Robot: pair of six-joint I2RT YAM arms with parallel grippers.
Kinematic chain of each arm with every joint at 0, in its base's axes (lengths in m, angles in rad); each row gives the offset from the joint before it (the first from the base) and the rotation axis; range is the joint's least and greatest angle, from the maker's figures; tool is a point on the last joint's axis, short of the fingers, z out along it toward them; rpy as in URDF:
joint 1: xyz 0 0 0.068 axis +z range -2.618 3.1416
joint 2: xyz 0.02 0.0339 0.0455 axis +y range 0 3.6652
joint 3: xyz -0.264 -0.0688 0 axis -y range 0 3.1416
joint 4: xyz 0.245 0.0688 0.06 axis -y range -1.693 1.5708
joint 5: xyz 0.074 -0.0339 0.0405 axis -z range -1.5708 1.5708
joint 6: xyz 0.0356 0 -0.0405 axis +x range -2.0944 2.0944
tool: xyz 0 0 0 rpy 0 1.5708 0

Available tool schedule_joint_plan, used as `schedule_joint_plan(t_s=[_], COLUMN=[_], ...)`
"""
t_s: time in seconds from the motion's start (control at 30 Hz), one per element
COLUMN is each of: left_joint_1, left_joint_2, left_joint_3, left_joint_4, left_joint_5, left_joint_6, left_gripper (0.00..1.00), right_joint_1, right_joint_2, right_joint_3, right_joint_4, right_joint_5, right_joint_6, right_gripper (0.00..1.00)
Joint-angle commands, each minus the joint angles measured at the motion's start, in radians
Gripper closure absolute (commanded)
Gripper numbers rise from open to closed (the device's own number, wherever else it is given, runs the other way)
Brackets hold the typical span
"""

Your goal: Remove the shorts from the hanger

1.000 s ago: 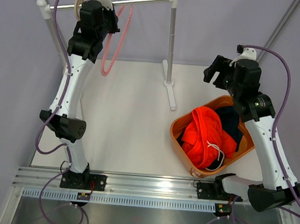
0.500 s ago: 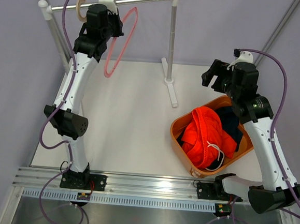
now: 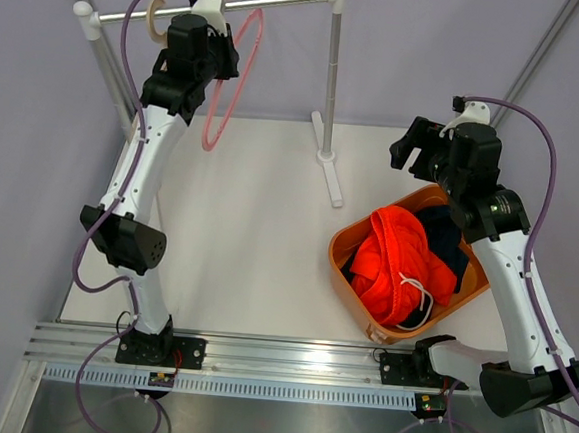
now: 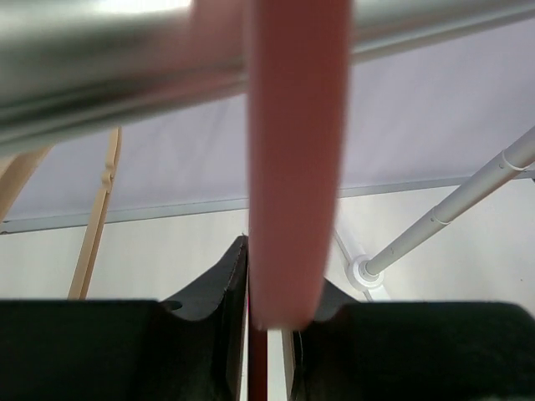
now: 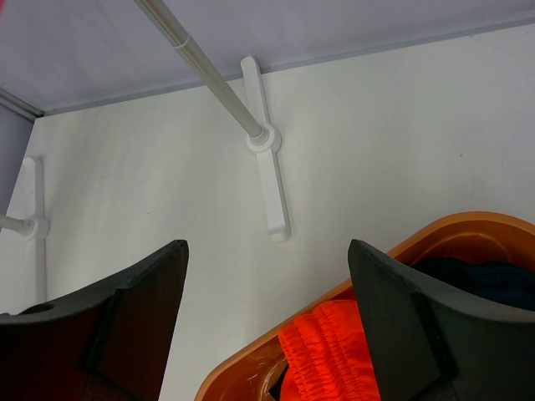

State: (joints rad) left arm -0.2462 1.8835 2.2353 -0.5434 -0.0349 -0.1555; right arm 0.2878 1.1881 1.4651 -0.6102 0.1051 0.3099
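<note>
The orange shorts (image 3: 391, 260) and the navy shorts (image 3: 446, 239) lie bunched in an orange basket (image 3: 350, 281) at the right. The right wrist view shows the orange shorts (image 5: 326, 351) and the navy shorts (image 5: 485, 284) again. An empty pink hanger (image 3: 230, 81) hangs at the metal rail (image 3: 276, 0). My left gripper (image 3: 225, 56) is up at the hanger's top. In the left wrist view the hanger (image 4: 297, 167) runs between the jaws of that gripper (image 4: 280, 276), which stand slightly open with a sliver of gap beside it. My right gripper (image 3: 416, 144) hovers open and empty beyond the basket's far rim.
A wooden hanger (image 3: 154, 20) sits on the rail left of my left gripper. The rack's right post (image 3: 329, 79) and its white foot (image 3: 328, 174) stand between the two arms. The basket rim (image 5: 451, 234) lies just under my right gripper (image 5: 267, 284).
My left gripper sank slightly and moved right along the rail, swinging the pink hanger with it. Its jaws have parted a little. The right arm barely moved.
</note>
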Motion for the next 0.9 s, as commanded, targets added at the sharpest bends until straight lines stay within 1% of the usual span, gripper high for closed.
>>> schedule_joint_plan(t_s=[0.0, 0.1, 0.17, 0.27, 0.37, 0.57, 0.63, 0.87], left_joint_1=[0.002, 0.001, -0.001, -0.004, -0.007, -0.01, -0.016, -0.033], left_joint_2=[-0.07, -0.076, -0.083, -0.099, -0.107, -0.142, -0.156, -0.234], left_joint_3=[0.006, 0.004, 0.003, -0.002, 0.0, -0.002, -0.002, -0.025], left_joint_4=[0.042, 0.046, 0.048, 0.056, 0.057, 0.054, 0.042, -0.003], left_joint_5=[0.027, 0.027, 0.027, 0.026, 0.023, 0.01, 0.001, -0.025], left_joint_6=[0.001, 0.004, 0.005, 0.016, 0.019, 0.031, 0.04, 0.071], left_gripper=[0.78, 0.77, 0.7, 0.64, 0.63, 0.58, 0.54, 0.52], right_joint_1=[-0.007, -0.007, -0.007, -0.007, -0.006, -0.007, -0.007, -0.007], right_joint_2=[-0.019, -0.019, -0.021, -0.024, -0.025, -0.025, -0.025, -0.033], right_joint_3=[-0.003, -0.005, -0.005, -0.003, 0.0, -0.002, 0.0, 0.006], right_joint_4=[0.024, 0.023, 0.021, 0.018, 0.015, 0.013, 0.012, 0.003], right_joint_5=[-0.021, -0.022, -0.022, -0.018, -0.019, -0.018, -0.018, -0.025], right_joint_6=[-0.002, -0.002, -0.003, -0.005, -0.006, -0.006, -0.006, -0.015], right_gripper=[0.14, 0.14, 0.14, 0.14, 0.14, 0.14, 0.14, 0.14])
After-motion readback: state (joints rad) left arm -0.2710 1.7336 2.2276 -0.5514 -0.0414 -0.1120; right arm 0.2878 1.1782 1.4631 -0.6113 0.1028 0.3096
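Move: The pink hanger's neck is right at the left hand point, between fingers already slack. Its hook goes over the rod about 9 cm straight above the hand and 1 cm farther out. The wooden hanger's hook is some 13 cm to the left, 2 cm back and 8 cm up; the rod's right end is about 22 cm to the right, 5 cm ahead and 10 cm up. From the idle right hand, the pink hanger's neck lies roughly 18 cm ahead, 37 cm left and 5 cm up. Spreading its fingers from a narrow gap to about half open, the left hand comes free of the pink hanger's neck and leaves it hooked over the rod. It rises about 7 cm and draws back some 5 cm away from the neck, slowly at first and then quicker, the fingertips tipping up by just under 10 degrees. ##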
